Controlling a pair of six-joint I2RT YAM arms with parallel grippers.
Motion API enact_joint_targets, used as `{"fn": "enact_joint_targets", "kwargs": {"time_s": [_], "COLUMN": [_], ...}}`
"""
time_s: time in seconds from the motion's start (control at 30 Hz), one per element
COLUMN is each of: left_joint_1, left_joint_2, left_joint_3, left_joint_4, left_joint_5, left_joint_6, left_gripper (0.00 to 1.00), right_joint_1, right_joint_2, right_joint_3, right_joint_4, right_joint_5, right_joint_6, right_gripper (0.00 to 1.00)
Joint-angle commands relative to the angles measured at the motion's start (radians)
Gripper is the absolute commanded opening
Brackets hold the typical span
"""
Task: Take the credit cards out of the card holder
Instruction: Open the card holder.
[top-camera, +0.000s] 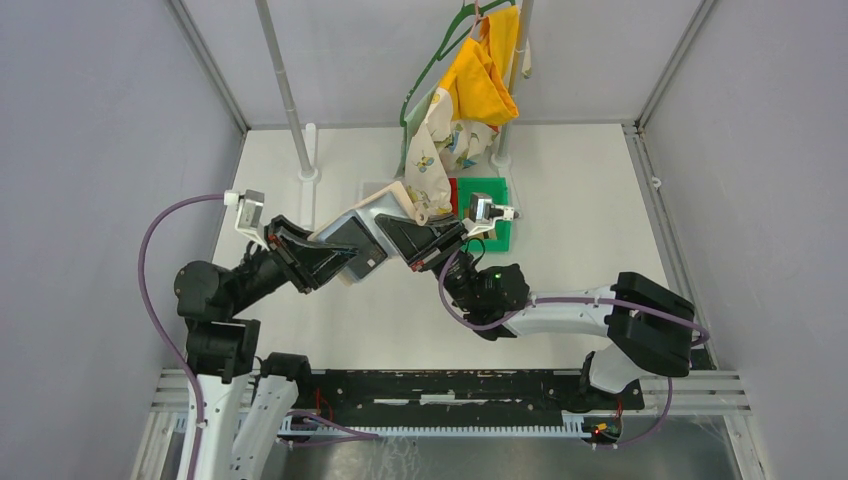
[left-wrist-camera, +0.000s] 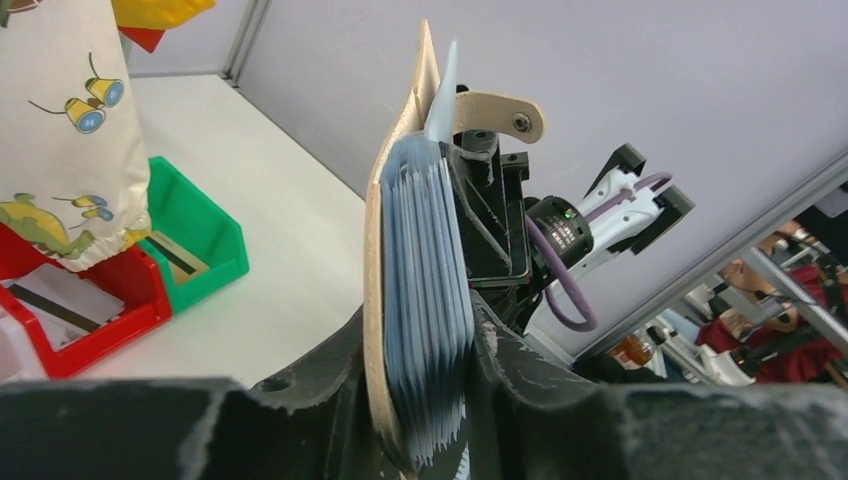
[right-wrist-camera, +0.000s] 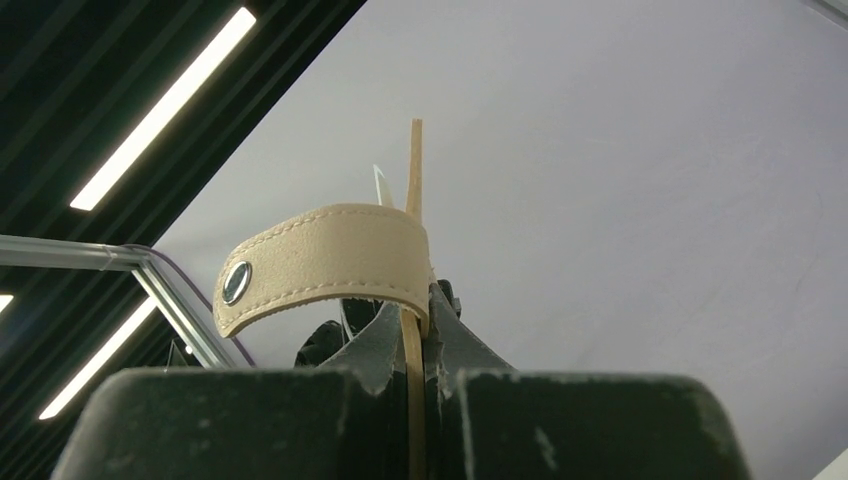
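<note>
The tan card holder (top-camera: 365, 232) hangs open above the table, held between both grippers. My left gripper (left-wrist-camera: 425, 400) is shut on its cover (left-wrist-camera: 373, 300) and the stack of clear sleeves (left-wrist-camera: 425, 250). My right gripper (right-wrist-camera: 413, 375) is shut on the other tan flap (right-wrist-camera: 413, 330), just below the snap tab (right-wrist-camera: 320, 262). From above, a dark card-like rectangle (top-camera: 352, 242) shows inside the holder. One pale credit card (left-wrist-camera: 60, 300) with a black stripe lies in the red bin (left-wrist-camera: 110, 330). Another card (left-wrist-camera: 180, 258) lies in the green bin (left-wrist-camera: 215, 235).
Green bin (top-camera: 495, 190), red bin (top-camera: 453, 190) and white bin (top-camera: 372, 190) stand in a row behind the holder. Printed and yellow cloths (top-camera: 470, 90) hang from a hanger over the bins. A pole (top-camera: 290, 100) stands at the back left.
</note>
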Motion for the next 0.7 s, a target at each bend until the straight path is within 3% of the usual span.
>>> {"fn": "enact_joint_targets", "kwargs": {"time_s": [0.0, 0.07, 0.17, 0.2, 0.27, 0.37, 0.47, 0.57, 0.67], "left_joint_1": [0.000, 0.000, 0.001, -0.001, 0.001, 0.001, 0.002, 0.000, 0.000], "left_joint_2": [-0.010, -0.002, 0.040, 0.059, 0.106, 0.224, 0.409, 0.529, 0.581], "left_joint_3": [0.003, 0.025, 0.101, 0.136, 0.208, 0.329, 0.469, 0.564, 0.602], "left_joint_4": [0.072, 0.045, -0.084, -0.146, -0.318, -0.609, -0.936, -1.205, -1.334], "left_joint_5": [0.048, 0.043, 0.049, 0.047, 0.035, 0.022, 0.009, 0.060, 0.056], "left_joint_6": [-0.026, 0.019, 0.153, 0.221, 0.387, 0.698, 1.002, 1.290, 1.472], "left_gripper": [0.22, 0.11, 0.02, 0.02, 0.02, 0.02, 0.02, 0.02, 0.02], "right_joint_1": [0.005, 0.005, -0.014, -0.032, -0.094, -0.227, -0.318, -0.356, -0.368], "right_joint_2": [-0.041, -0.051, -0.115, -0.144, -0.223, -0.348, -0.436, -0.421, -0.333], "right_joint_3": [0.003, -0.014, -0.076, -0.107, -0.164, -0.189, -0.132, 0.082, 0.317], "right_joint_4": [0.247, 0.233, 0.154, 0.101, -0.007, -0.287, -0.560, -0.922, -1.274], "right_joint_5": [0.025, 0.026, 0.016, 0.010, -0.036, -0.130, -0.221, -0.397, -0.610], "right_joint_6": [-0.004, -0.008, -0.050, -0.064, -0.083, -0.106, -0.273, -0.544, -0.747], "right_gripper": [0.00, 0.01, 0.37, 0.42, 0.52, 0.77, 0.97, 0.98, 0.98]}}
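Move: Both hands already hold the open card holder in the air; its middle is about 4 cm ahead, 4 cm right and 3 cm above the left hand. From the right hand it is roughly 4 cm left, 1 cm back and 3 cm below. Far beneath the right hand, some 37 cm down, the red box stands about 16 cm ahead and 5 cm right, the green box 16 cm ahead and 16 cm right. Right fingers open off the flap, sweeping some 11 cm right-forward; left lowers the holder forward, tilting about 35 degrees. ##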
